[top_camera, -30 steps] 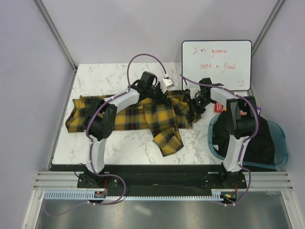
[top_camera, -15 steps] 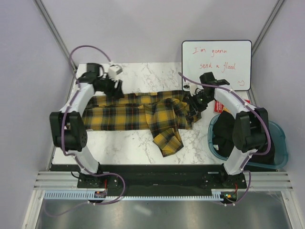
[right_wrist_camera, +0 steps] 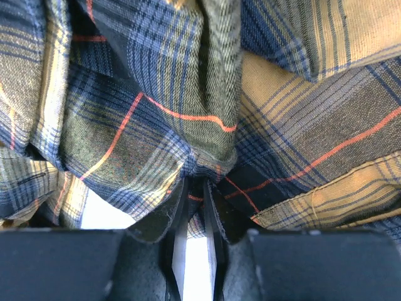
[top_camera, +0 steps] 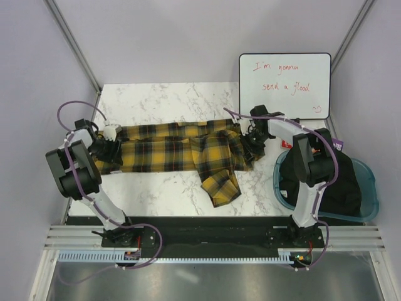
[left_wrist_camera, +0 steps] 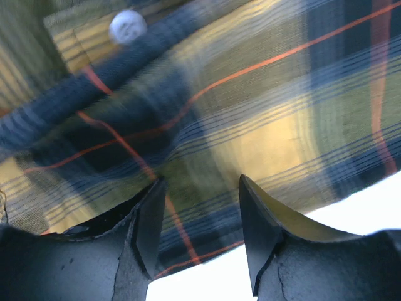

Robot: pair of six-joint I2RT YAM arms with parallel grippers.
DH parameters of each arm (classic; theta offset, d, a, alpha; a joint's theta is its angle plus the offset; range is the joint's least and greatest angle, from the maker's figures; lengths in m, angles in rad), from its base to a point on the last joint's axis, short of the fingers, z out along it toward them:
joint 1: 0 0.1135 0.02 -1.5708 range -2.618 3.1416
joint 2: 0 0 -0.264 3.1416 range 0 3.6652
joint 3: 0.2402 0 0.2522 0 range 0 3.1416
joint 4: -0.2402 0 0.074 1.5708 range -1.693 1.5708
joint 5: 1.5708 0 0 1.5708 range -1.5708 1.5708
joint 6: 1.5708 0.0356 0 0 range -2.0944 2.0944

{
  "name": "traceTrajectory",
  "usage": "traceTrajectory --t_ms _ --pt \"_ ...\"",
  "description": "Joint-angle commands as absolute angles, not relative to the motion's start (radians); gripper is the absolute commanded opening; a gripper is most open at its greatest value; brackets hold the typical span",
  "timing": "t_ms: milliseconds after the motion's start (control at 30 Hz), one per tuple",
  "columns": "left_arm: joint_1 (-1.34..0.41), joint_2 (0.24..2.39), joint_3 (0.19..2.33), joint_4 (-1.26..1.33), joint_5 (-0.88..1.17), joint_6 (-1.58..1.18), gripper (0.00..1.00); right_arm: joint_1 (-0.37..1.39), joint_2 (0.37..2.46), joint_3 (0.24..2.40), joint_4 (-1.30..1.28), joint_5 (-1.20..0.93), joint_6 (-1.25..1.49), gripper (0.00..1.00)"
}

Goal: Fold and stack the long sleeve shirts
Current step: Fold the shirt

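The yellow-and-black plaid long sleeve shirt (top_camera: 169,153) lies stretched left to right across the marble table (top_camera: 156,100), one sleeve trailing toward the front at the middle. My left gripper (top_camera: 108,149) sits at the shirt's left end. In the left wrist view its jaws stand open (left_wrist_camera: 199,188) over the shirt's hem (left_wrist_camera: 250,94), with a white button (left_wrist_camera: 127,26) further in. My right gripper (top_camera: 249,143) is at the bunched right end. Its jaws (right_wrist_camera: 197,185) are pinched on a fold of the plaid cloth (right_wrist_camera: 125,113).
A whiteboard (top_camera: 285,84) with red writing leans at the back right. A blue bin (top_camera: 371,194) holding dark clothes stands on the table's right side, beside the right arm. Grey walls enclose the table on the left, the back and the right.
My left arm swung from the shirt's middle to the far left, then down to the shirt's left end, and its jaws opened. The shirt's left part now lies stretched out. The right gripper stayed put.
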State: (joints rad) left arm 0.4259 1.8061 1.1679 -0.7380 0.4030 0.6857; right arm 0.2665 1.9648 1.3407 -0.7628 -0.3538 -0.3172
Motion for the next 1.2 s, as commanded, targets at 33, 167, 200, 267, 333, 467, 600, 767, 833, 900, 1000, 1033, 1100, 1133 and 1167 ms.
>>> traceTrajectory --t_ms 33,167,200,267,333,467,600,767,833,900,1000,1033,1100,1133,1167 --pt "0.448 1.796 1.094 -0.715 0.331 0.811 0.55 0.265 1.922 1.217 -0.721 -0.262 -0.353 0.23" --pt "0.451 1.732 1.010 -0.729 0.313 0.868 0.55 0.272 1.839 1.129 -0.759 -0.265 -0.371 0.23" --pt "0.454 1.711 1.003 -0.735 0.314 0.879 0.55 0.272 1.823 1.123 -0.768 -0.267 -0.379 0.23" --pt "0.457 1.683 1.018 -0.771 0.363 0.894 0.57 0.270 1.766 1.123 -0.804 -0.270 -0.391 0.26" --pt "0.459 1.609 1.054 -0.880 0.531 0.926 0.62 0.272 1.699 1.150 -0.828 -0.305 -0.419 0.30" --pt "0.443 1.465 1.163 -1.044 0.817 1.008 0.73 0.273 1.573 1.195 -0.932 -0.521 -0.504 0.47" --pt "0.404 1.358 1.195 -1.084 0.959 1.009 0.78 0.371 1.514 1.184 -0.950 -0.623 -0.497 0.60" --pt "0.384 1.235 1.195 -1.081 1.051 0.959 0.99 0.528 1.601 1.161 -0.925 -0.635 -0.420 0.73" --pt "0.379 1.207 1.193 -1.078 1.048 0.936 0.99 0.567 1.643 1.151 -0.913 -0.627 -0.400 0.73" --pt "0.379 1.168 1.192 -1.077 1.043 0.933 0.99 0.590 1.664 1.138 -0.901 -0.600 -0.376 0.74" --pt "0.373 1.126 1.189 -1.066 1.039 0.930 0.99 0.624 1.701 1.123 -0.885 -0.568 -0.361 0.75" --pt "0.370 1.123 1.186 -1.063 1.035 0.927 0.99 0.630 1.718 1.121 -0.885 -0.555 -0.356 0.75" --pt "0.361 1.118 1.187 -1.060 1.031 0.916 0.99 0.644 1.733 1.121 -0.884 -0.558 -0.348 0.75" --pt "0.359 1.121 1.187 -1.060 1.032 0.902 0.99 0.653 1.741 1.121 -0.885 -0.572 -0.342 0.74" --pt "0.359 1.123 1.190 -1.060 1.037 0.896 1.00 0.655 1.743 1.121 -0.885 -0.587 -0.339 0.72"
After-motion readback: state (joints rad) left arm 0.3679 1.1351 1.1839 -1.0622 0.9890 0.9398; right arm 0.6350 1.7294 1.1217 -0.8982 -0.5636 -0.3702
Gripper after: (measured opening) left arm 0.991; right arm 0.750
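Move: The sleeve cuff lies about 13 cm to the right hand's left and 12 cm back, level with the fingertips or a centimetre lower. The sleeve's upper part is some 17 cm to that hand's left and 3 cm ahead; the blue tub is roughly 34 cm to its right and 12 cm back. From the left hand, the shirt's near edge is about 5 cm straight back, while the cuff lies some 45 cm right and 11 cm back. Fingertips already on the cloth at either end, both hands drag the folded shirt back some 4 to 5 cm, then lift off. The left rises over 20 cm, swinging right and opening fully. The right arcs back and left over the sleeve, turning about 25 degrees counter-clockwise, opens wide and sinks close to the cuff. ##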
